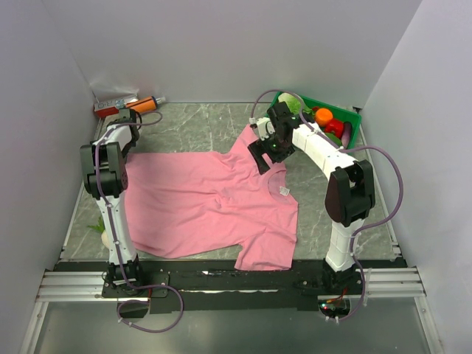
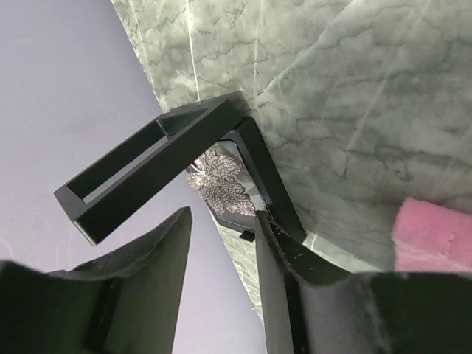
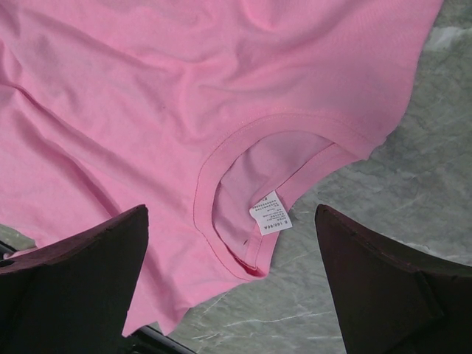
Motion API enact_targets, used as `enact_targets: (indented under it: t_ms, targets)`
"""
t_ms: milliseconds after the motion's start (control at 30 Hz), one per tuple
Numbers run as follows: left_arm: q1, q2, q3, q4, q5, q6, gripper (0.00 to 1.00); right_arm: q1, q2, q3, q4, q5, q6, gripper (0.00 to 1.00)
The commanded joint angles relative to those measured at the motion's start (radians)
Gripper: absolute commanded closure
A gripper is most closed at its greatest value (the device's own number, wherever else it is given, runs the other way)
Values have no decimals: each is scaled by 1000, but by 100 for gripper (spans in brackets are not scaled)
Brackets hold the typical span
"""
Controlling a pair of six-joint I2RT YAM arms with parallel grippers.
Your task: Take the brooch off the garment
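Note:
The brooch (image 2: 215,181), a small sparkly silver leaf shape, lies against a black open frame (image 2: 151,175) at the foot of the left wall. My left gripper (image 2: 221,215) hovers just short of it, its fingers apart with nothing between them. In the top view that gripper (image 1: 127,125) is at the back left, off the cloth, and the brooch is hidden there. The garment (image 1: 206,203), a pink T-shirt, lies flat mid-table; one pink corner (image 2: 435,236) shows at the right edge. My right gripper (image 3: 230,214) stands wide open above the neckline and its white label (image 3: 271,212).
A green basket (image 1: 355,124) holding vegetables stands at the back right, behind the right arm. Orange and red items (image 1: 125,105) lie in the back left corner. A small green and white thing (image 1: 103,230) sits by the left wall. Grey walls close three sides.

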Motion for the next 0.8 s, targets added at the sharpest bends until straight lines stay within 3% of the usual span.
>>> enact_targets:
  t_ms: [0,133,200,300,333,600,767]
  targets:
    - [2,-27,27,-44,20,-34,53,-4,-26,11,11,10,-10,0]
    - [-8,-64,31,-76,49,-55,48,-6,-30,6,11,8,-9,0]
    - [-18,-96,31,-96,72,-75,40,-4,-33,11,14,7,-9,0]
    - [-35,-146,33,-141,115,-107,22,-3,-32,34,14,-4,-3,0]
    - [-41,-160,36,-153,124,-117,4,-4,-33,46,17,-6,4,0]
    - [-113,-239,106,-234,153,-130,3,-6,8,282,37,-33,33,0]
    - [-142,-203,385,-314,319,-198,4,-38,-6,420,95,0,85,0]
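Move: The left hand is right at the brooch, which already lies in the open black case beside the garment: about 1 cm ahead, 1 cm left and 3 cm below. The orange bottle lies some 16 cm ahead and 10 cm to the right of this hand, the garment's middle about 14 cm back and 36 cm to the right, both a few centimetres lower. From the right hand, the brooch is roughly 54 cm left, 9 cm ahead and 10 cm below. Up and to the right, gathering speed after a slow start, the left hand withdraws from the case by about 10 cm each way, easing slightly back and then forward, while its half-open fingers spread wide and tip more downward. Shortly after, the empty right hand rises off its hover above the garment, about 10 cm up and 5 cm forward, fingers wide open and swinging forward. ##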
